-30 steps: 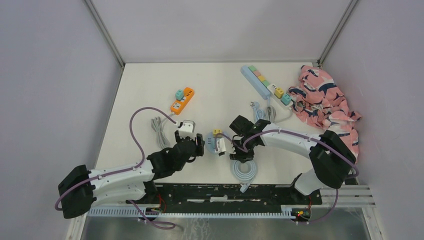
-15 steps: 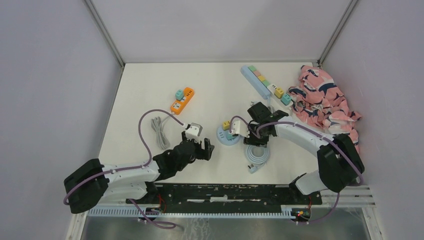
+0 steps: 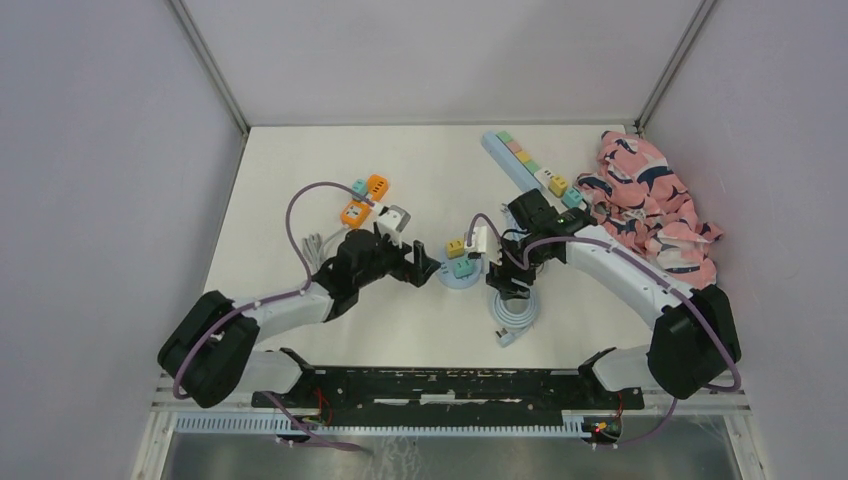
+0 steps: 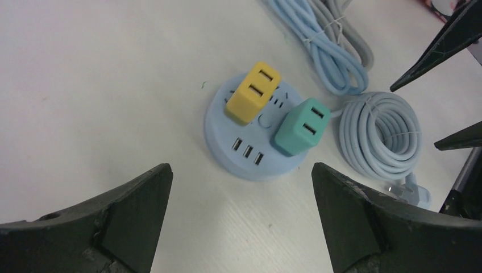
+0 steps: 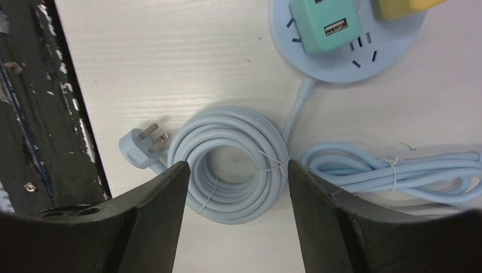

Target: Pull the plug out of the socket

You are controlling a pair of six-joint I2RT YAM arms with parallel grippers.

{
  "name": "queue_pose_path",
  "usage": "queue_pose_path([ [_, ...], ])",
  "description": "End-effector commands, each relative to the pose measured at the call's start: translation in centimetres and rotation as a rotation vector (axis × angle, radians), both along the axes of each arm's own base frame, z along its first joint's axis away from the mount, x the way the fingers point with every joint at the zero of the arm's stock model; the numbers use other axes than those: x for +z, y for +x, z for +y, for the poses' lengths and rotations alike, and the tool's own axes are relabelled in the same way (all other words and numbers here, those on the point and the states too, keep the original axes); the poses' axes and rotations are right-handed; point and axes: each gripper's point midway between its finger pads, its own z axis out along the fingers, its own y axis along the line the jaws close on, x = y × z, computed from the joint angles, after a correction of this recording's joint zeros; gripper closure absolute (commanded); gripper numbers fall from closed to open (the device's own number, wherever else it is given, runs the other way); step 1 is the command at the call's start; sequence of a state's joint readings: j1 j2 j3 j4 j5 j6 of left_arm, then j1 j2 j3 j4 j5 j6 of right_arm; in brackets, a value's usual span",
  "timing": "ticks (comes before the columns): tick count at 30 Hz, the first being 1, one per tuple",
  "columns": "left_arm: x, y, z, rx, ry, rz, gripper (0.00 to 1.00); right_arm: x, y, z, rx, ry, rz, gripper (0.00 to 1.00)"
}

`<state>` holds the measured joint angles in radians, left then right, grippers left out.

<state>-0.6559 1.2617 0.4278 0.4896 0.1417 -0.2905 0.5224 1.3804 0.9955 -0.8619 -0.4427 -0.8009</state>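
Observation:
A round light-blue socket (image 4: 250, 159) lies flat on the table at centre (image 3: 462, 280). A yellow plug (image 4: 253, 94) and a teal plug (image 4: 300, 128) stand plugged into its top. My left gripper (image 4: 240, 169) is open just left of the socket (image 3: 425, 266), with nothing between its fingers. Open as well, my right gripper (image 5: 237, 165) hovers over the socket's coiled blue cord (image 5: 227, 165), right of the socket (image 3: 508, 282). The right wrist view catches the socket (image 5: 341, 65) and teal plug (image 5: 324, 23) at its top edge.
An orange power strip (image 3: 365, 200) sits back left, a long blue strip (image 3: 522, 160) with coloured plugs back right. A patterned cloth (image 3: 650, 200) fills the right side. A grey cable bundle (image 3: 318, 247) lies left, a tied blue cable (image 5: 398, 170) beside the coil.
The socket, between both grippers, went a little farther back and right. Both grippers opened; the left arm swung back toward the socket.

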Motion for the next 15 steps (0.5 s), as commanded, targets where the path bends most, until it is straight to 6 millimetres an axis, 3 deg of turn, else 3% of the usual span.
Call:
queue_pose_path([
  [1,3.3,0.7,-4.3,-0.25,-0.029,-0.132,0.01,4.1,-1.1,1.7,0.032,0.127,0.042,0.29],
  [5,1.6,2.6,-5.1,-0.276,0.063,-0.143,0.01,5.4,-1.7,1.8,0.042,0.186,0.058,0.29],
  [11,-0.3,5.2,-6.0,-0.295,0.188,-0.141,0.2,6.2,-1.7,1.8,0.034,0.219,0.061,0.29],
  [15,-1.0,5.8,-6.5,-0.322,0.215,-0.124,0.27,6.2,-1.6,1.7,0.031,0.219,0.06,0.29],
])
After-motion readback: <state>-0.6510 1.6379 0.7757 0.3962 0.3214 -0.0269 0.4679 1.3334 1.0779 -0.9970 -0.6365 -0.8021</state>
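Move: The yellow plug, on the round socket, lies about 7 cm ahead of the left hand, 8 cm to its right and 6 cm lower. The green plug is some 2 cm ahead of that hand, 10 cm to its right and 6 cm below. From the right hand the yellow plug is roughly 13 cm ahead, 16 cm to the left and 5 cm down. Left hand swings 7 cm right and forward towards yellow plug, fingers narrowing, while right hand rises 4 cm. ##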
